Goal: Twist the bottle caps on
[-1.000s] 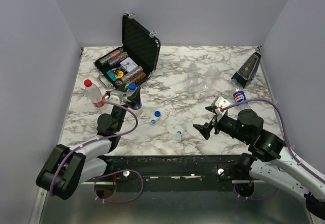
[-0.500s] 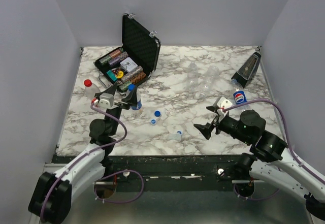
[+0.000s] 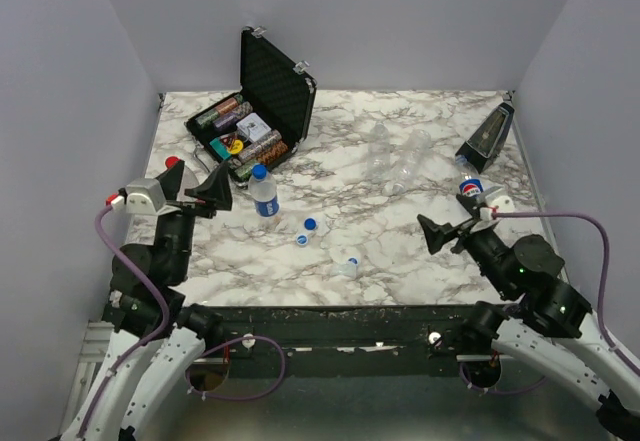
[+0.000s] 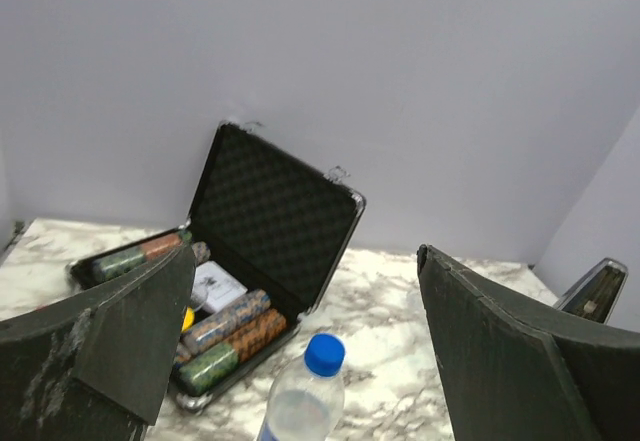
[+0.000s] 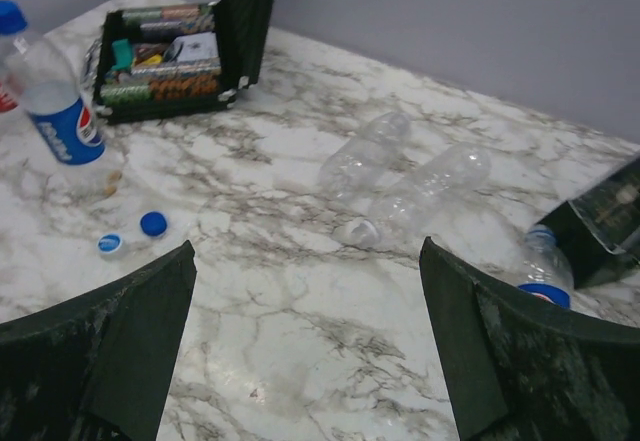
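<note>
A clear bottle point(image 3: 264, 194) with a blue label and a blue cap point(image 4: 323, 353) on it stands free on the marble table point(image 3: 400, 251). My left gripper point(image 3: 208, 194) hangs open to its left, apart from it; the bottle shows low between the fingers point(image 4: 130, 331) in the left wrist view. A red-capped bottle point(image 3: 172, 163) peeks out behind that gripper. Two loose blue caps point(image 3: 310, 224) point(image 3: 301, 240) lie mid-table, and a small clear piece with a blue cap point(image 3: 348, 264) nearer the front. Two capless clear bottles point(image 5: 365, 156) point(image 5: 430, 186) lie on their sides. My right gripper point(image 3: 438, 232) is open and empty above the front right.
An open black case point(image 3: 255, 111) of poker chips stands at the back left. A small blue-labelled bottle point(image 3: 470, 189) lies and a black metronome point(image 3: 487, 136) stands at the right edge. Grey walls close in the table on three sides.
My left gripper opened, let go of the blue-capped bottle and drew back to the left and up. My right arm swung back to the right, away from the middle.
</note>
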`<state>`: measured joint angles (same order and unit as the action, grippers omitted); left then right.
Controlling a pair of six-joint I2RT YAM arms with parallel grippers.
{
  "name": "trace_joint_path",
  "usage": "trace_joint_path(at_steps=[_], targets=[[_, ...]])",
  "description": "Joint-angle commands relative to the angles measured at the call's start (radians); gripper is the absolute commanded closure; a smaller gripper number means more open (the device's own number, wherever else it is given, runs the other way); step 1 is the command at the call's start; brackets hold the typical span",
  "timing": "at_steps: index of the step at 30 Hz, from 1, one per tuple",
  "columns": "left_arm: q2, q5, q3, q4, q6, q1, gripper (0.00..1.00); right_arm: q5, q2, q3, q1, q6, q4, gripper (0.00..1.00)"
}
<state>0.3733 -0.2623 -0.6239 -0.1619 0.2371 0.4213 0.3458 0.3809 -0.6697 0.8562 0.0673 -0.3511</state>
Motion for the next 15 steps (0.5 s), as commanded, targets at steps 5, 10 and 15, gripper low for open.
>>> trace_joint_path(at_steps=[5, 10, 15], targets=[[-0.144, -0.202, -0.187, 0.525, 0.019, 0.007, 0.01, 0.349, -0.224, 0.073, 0.001, 0.048, 0.087, 0.00], [-0.286, -0.265, -0.133, 0.512, 0.010, 0.007, 0.01, 0.421, -0.336, 0.127, 0.001, 0.111, 0.155, 0.00], [-0.307, -0.279, -0.063, 0.495, -0.001, 0.007, 0.01, 0.433, -0.430, 0.200, 0.001, 0.158, 0.253, 0.00]])
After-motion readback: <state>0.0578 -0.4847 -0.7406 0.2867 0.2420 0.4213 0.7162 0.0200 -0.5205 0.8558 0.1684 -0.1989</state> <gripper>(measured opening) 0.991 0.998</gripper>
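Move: Both hands are empty. The newly capped blue-cap bottle stands about 9 cm ahead of the left hand, 7 cm to its right and 18 cm below; the red-cap bottle is some 11 cm ahead, 14 cm left, equally low. From the right hand, the blue-cap bottle is roughly 13 cm ahead, 46 cm left and 7 cm below, while the lying Pepsi bottle is about 22 cm ahead, 14 cm right and 14 cm below. The left hand, already clear of the blue-cap bottle, draws back and to the left at nearly constant height, about 7 cm each way, turning slightly counter-clockwise with its fingers staying wide open. Meanwhile the right hand swings some 10 cm to the right and rises a little, away from the blue-cap bottle and nearly into line behind the lying Pepsi bottle, turning about 20 degrees clockwise as its open fingers tip upward. ##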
